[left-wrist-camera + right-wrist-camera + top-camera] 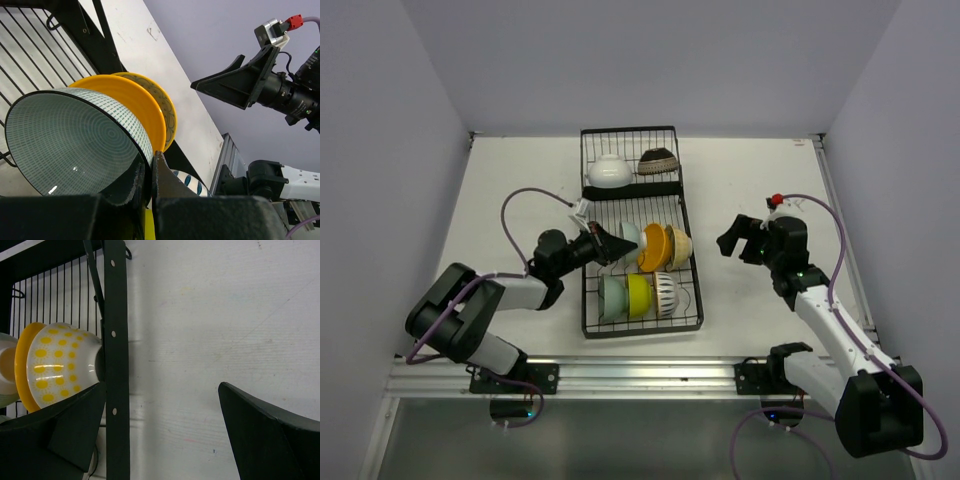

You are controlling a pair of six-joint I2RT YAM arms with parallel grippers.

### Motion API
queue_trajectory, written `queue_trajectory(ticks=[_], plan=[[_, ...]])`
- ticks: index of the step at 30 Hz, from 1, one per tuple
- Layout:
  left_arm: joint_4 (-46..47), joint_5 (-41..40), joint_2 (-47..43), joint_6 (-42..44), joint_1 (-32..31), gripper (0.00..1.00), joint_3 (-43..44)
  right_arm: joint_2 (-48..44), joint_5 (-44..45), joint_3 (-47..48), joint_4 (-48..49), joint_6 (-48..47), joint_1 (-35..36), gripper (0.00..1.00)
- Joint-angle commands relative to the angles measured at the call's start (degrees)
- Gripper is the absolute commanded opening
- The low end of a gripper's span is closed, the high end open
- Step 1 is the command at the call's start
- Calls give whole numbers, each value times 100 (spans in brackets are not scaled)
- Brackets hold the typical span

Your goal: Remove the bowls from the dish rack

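Note:
The black dish rack (642, 331) lies mid-table. Its small far section holds a white bowl (609, 170) and a dark brown patterned bowl (658, 161). In the larger section a pale green bowl (630, 237), an orange bowl (653, 247) and a cream bowl (678, 247) stand on edge. Nearer are another pale green bowl (613, 297), a yellow-green bowl (638, 295) and a striped bowl (664, 293). My left gripper (610, 243) is shut on the rim of the pale green bowl (65, 145). My right gripper (740, 240) hovers open, right of the rack.
In the right wrist view the rack's black side bar (116, 365) runs top to bottom beside the yellow-dotted cream bowl (62, 362), with white table (200, 315) to its right. Grey walls enclose the table on three sides. A metal rail (640, 375) runs along the near edge.

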Motion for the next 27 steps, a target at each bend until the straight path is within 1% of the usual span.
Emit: queue_trajectory(ticks=[1, 4, 7, 8, 10, 11, 13, 14, 16, 17, 18, 19, 20, 21, 22, 23, 26, 27], plan=[[809, 128, -70, 238, 24, 0, 178, 33, 17, 70, 130, -23, 13, 98], [396, 128, -289, 475, 24, 0, 345, 24, 35, 79, 121, -23, 13, 98], [-472, -30, -737, 966, 24, 0, 625, 24, 26, 79, 121, -23, 21, 98], [-1015, -169, -999, 1116, 24, 0, 713, 24, 26, 79, 121, -23, 21, 98], [-1597, -337, -1264, 1555, 24, 0, 1003, 24, 26, 79, 130, -23, 13, 98], [-2148, -407, -1500, 1705, 33, 0, 1091, 24, 26, 79, 130, -32, 13, 99], [-2687, -749, -1704, 2074, 33, 0, 1380, 33, 35, 79, 130, -32, 13, 99], [-3325, -1003, -1861, 2197, 33, 0, 1530, 24, 26, 71, 130, -32, 13, 98], [-3926, -1303, -1985, 2558, 41, 0, 1898, 24, 26, 70, 130, -32, 13, 99], [-4564, -1687, -2090, 2680, 33, 0, 2031, 24, 26, 79, 130, -32, 21, 99], [-4901, -1909, -2135, 2969, 33, 0, 2172, 15, 35, 71, 139, -23, 13, 99], [-5244, -2189, -2153, 3094, 41, 0, 2521, 24, 35, 70, 139, -32, 21, 98], [-5891, -2758, -2153, 3217, 42, 0, 2699, 24, 35, 70, 148, -23, 21, 98], [-6333, -3077, -2118, 3418, 42, 0, 2935, 24, 52, 70, 148, -32, 13, 98], [-6677, -3315, -2057, 3490, 85, 0, 3138, 24, 52, 70, 148, -32, 13, 99], [-7237, -3482, -1943, 3577, 129, 0, 3549, 24, 52, 70, 148, -32, 13, 98], [-8048, -4272, -1644, 3824, 366, 0, 4130, -11, 61, 71, 139, -32, 13, 98], [-8156, -4353, -1574, 3894, 558, 0, 4211, -11, 61, 70, 139, -32, 13, 98]])
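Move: The left hand already pinches the rim of the pale green bowl. The clear table left of the rack, where the bowl seems bound, is about 25 cm left, 10 ahead and 12 below. The orange bowl sits some 7 cm right and 1 ahead; the lime bowl 10 cm back and 2 right; the white bowl about 18 ahead and 5 left. From the right hand, that clear table lies roughly 48 cm left and 8 ahead. Keeping its pinch on the pale green bowl's rim, the left hand lifts the bowl away from the orange one, rising about 10 cm first. It then swings left and forward, nearly level and gathering speed, towards the rack's left side short of the white bowl, rolling its left side up some 40 degrees and turning counter-clockwise. ##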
